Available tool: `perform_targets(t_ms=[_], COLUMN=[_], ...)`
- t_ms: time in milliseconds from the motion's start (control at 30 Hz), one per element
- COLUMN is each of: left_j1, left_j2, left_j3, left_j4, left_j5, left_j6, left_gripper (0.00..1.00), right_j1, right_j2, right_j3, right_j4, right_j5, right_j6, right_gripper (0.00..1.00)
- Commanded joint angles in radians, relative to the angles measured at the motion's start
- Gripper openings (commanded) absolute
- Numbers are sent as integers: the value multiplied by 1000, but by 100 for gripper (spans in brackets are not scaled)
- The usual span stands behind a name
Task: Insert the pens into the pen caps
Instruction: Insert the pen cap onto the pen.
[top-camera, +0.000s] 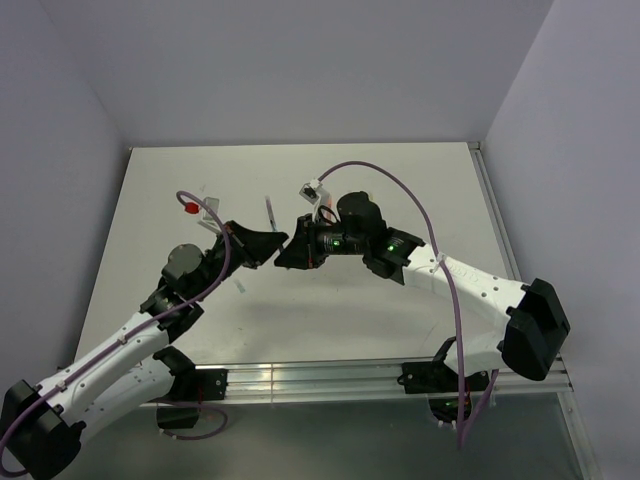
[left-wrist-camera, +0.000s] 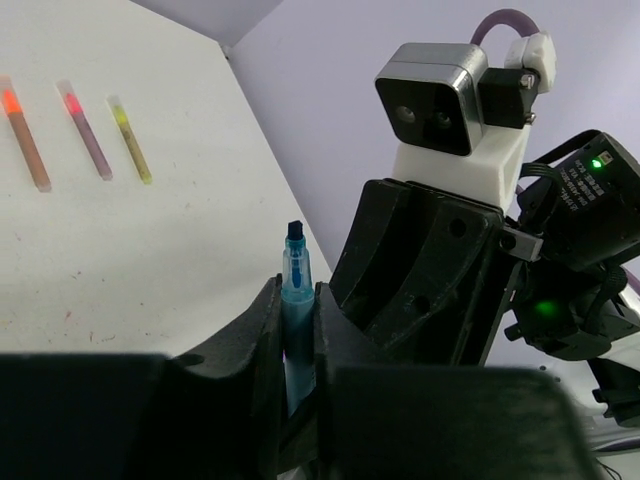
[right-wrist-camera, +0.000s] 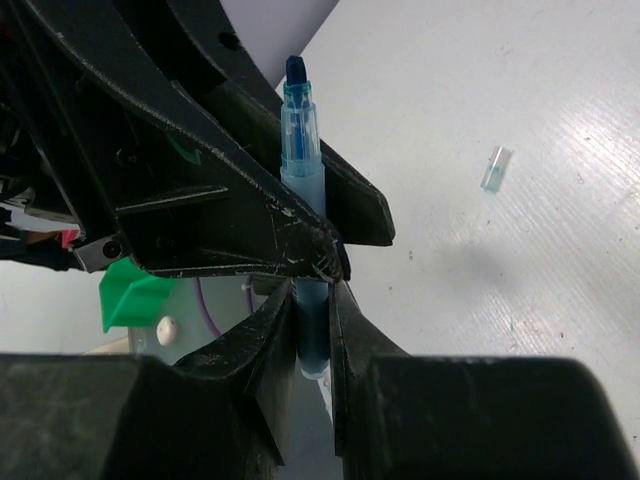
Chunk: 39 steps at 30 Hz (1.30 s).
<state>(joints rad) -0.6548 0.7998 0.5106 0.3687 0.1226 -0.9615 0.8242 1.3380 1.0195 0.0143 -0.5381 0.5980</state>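
A blue pen (left-wrist-camera: 294, 285) hangs upright in mid-air over the table with its dark tip bare. My left gripper (left-wrist-camera: 297, 305) is shut on its barrel, and the pen's tip sticks out past the fingers. My right gripper (right-wrist-camera: 312, 305) is shut on the same blue pen (right-wrist-camera: 301, 150) at its other end, just below the left fingers (right-wrist-camera: 250, 205). In the top view the left gripper (top-camera: 264, 246) and right gripper (top-camera: 291, 250) meet nose to nose. A pale blue pen cap (right-wrist-camera: 494, 168) lies alone on the table. Three more pens lie side by side: orange (left-wrist-camera: 25, 135), grey-purple (left-wrist-camera: 86, 131) and yellow (left-wrist-camera: 130, 140).
The white table (top-camera: 400, 190) is walled in at the back and both sides. A small red object (top-camera: 188, 209) sits on the left arm's wrist, by the camera. A purple cable (top-camera: 400, 190) arcs over the right arm.
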Motion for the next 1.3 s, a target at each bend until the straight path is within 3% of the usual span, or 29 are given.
perform_targets(t_ms=[0,100,233,400,533,667,833,1000,1267], left_j1=[-5,-3,-3,-3,-3,-3,-3,-5,-2], left_j2=[-37,-53,-88,-145,-130,-62,96,248,440], left_j3=[17,38,52,80,138,146,155,206,244], left_j4=[-14,-86,-161,-312,-694,-870,-941,-976,-958], left_j5=[-26,-72,-118,-277,-518,-656,-719,-742,-741], left_j6=[36,49,53,27,-94,-271,-374,-378,-358], left_gripper=[20,30,30,32,33,30,33,43,47], right_j1=[-17,-43,-98,-151,-163,-163,-163,-163,-163], right_j2=[-39,-63,-94,-131,-160,-180,-183,-174,-165], right_j3=[4,-4,-25,-56,-107,-136,-180,-214,-233], right_j4=[16,12,15,-7,-45,-85,-85,-62,-43], right_j5=[72,92,89,90,96,105,78,58,41], right_j6=[26,43,66,51,20,-24,-35,-30,-24], right_gripper=[0,0,0,0,0,0,0,0,0])
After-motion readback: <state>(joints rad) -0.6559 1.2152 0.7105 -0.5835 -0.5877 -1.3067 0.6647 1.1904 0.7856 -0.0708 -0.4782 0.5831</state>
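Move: The blue pen's clear cap lies on the table about 5 cm ahead of my left hand, some 13 cm to its left and 28 cm below. The grey pen lies roughly 34 cm ahead of that hand, 4 cm to its left and equally low. Both my hands grip the blue pen at the start. From my right hand, the cap is some 9 cm ahead, 13 cm left and 25 cm below. I open my left fingers off the blue pen and swing that hand left about 13 cm, then mostly down some 21 cm towards the cap, turning the fingers from level to steeply down. My right hand keeps its pinch on the pen's lower end, carrying it right about 7 cm and forward, then down 7 cm and slightly back. ##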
